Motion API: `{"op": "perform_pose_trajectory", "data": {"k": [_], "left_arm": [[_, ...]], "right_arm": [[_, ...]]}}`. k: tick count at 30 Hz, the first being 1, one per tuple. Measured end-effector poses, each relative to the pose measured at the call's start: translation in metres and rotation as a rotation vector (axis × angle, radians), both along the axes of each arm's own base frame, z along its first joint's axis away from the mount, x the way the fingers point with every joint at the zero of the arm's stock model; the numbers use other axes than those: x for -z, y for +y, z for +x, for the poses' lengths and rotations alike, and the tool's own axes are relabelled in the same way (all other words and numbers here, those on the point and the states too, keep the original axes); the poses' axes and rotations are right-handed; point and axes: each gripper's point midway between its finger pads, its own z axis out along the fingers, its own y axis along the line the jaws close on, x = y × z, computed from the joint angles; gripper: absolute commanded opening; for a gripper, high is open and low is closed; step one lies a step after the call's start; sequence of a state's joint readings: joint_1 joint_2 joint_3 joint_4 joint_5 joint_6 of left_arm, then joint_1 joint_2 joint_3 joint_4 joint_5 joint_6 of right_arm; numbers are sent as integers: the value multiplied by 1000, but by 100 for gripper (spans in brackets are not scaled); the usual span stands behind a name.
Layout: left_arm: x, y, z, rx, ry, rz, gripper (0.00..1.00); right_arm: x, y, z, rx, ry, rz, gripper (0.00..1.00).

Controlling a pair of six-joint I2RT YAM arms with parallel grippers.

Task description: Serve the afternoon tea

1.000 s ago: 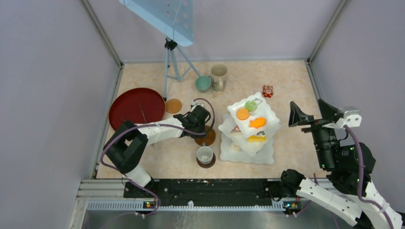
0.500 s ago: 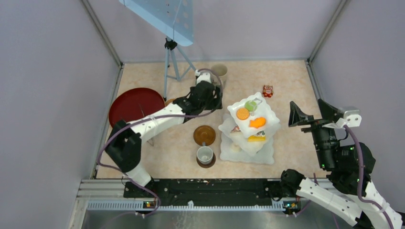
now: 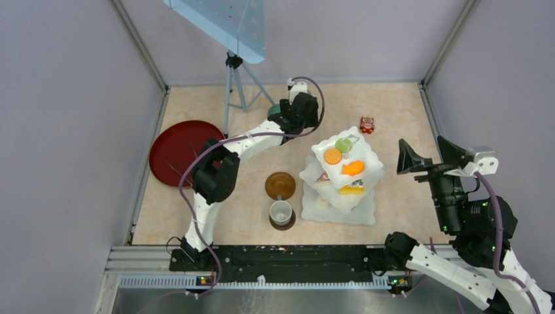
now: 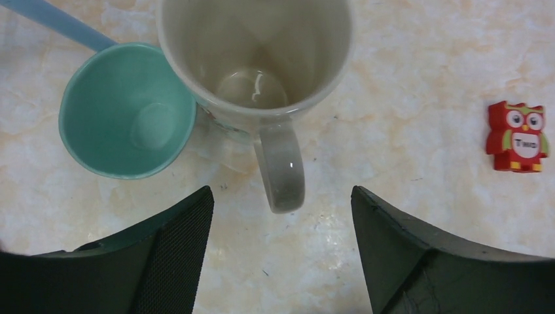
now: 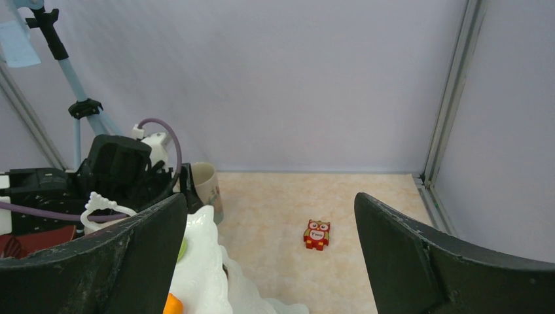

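My left gripper (image 3: 302,110) reaches to the back of the table and hangs open above the tall beige mug (image 4: 255,59). The mug's handle (image 4: 280,170) points toward the gap between the fingers, which do not touch it. The teal mug (image 4: 127,108) stands against the beige one on its left. A bare brown coaster (image 3: 280,185) lies mid-table, and the small grey mug (image 3: 281,212) sits on another coaster just in front of it. The white three-tier stand (image 3: 366,203) holds toy cakes and cookies (image 3: 332,156). My right gripper (image 5: 271,203) hovers open and empty, at the right.
A round dark-red tray (image 3: 186,147) lies at the left. A tripod (image 3: 232,72) with a blue panel stands at the back beside the mugs. A small red owl toy (image 3: 366,124) lies behind the stand. Walls enclose the table on three sides.
My left gripper opened, left the brown coaster mid-table and swung to the back over the beige mug. The right arm stayed still.
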State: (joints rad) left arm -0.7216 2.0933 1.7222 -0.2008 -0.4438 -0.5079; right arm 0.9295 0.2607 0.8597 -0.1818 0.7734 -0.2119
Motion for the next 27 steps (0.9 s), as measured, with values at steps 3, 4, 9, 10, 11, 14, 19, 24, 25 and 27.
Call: {"op": "perform_pose_trajectory", "data": {"k": [3, 4, 9, 10, 11, 14, 19, 24, 25, 27], "left_arm": [[13, 0, 7, -7, 7, 27, 70], [20, 0, 9, -11, 14, 35, 67], [27, -5, 24, -25, -3, 62, 51], [28, -6, 26, -27, -7, 65, 48], [28, -7, 29, -29, -12, 73, 46], [27, -8, 36, -38, -21, 89, 40], [27, -7, 41, -48, -20, 116, 20], [25, -9, 42, -17, -8, 123, 0], [22, -9, 42, -10, -9, 126, 0], [19, -10, 44, 5, -17, 134, 0]], "right_arm": [[0, 0, 0, 0, 0, -1, 96], [0, 0, 0, 0, 0, -1, 96], [0, 0, 0, 0, 1, -1, 96], [0, 0, 0, 0, 1, -2, 96], [1, 0, 0, -1, 2, -2, 96], [1, 0, 0, -2, 4, 1, 96], [1, 0, -1, -3, 3, 5, 96], [1, 0, -1, -5, 4, 10, 96], [1, 0, -1, -5, 4, 10, 96], [0, -1, -1, -7, 3, 10, 96]]}}
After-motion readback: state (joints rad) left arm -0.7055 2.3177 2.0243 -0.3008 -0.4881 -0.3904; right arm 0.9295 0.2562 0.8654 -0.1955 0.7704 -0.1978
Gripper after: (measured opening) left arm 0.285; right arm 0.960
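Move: Just ahead of the open left hand is the beige mug's handle, about 5 cm forward, 1 cm right and 3 cm lower; the mug's middle lies some 10 cm ahead and 1 cm right. The green cup stands roughly 7 cm ahead and 7 cm left, the red owl about 6 cm ahead and 24 cm right, both 8 to 10 cm lower. From the idle right hand the mug is roughly 34 cm ahead, 25 cm left and well below. Reaching forward about 4.5 cm with a slight drift right, the left hand first sinks nearly 3 cm, then levels out beside the beige mug while its fingers close from wide open and pinch the handle from both sides. The wrist rolls some 5 to 10 degrees, left side rising, and the hand comes up about 1 cm at the end with the handle in its grip. ##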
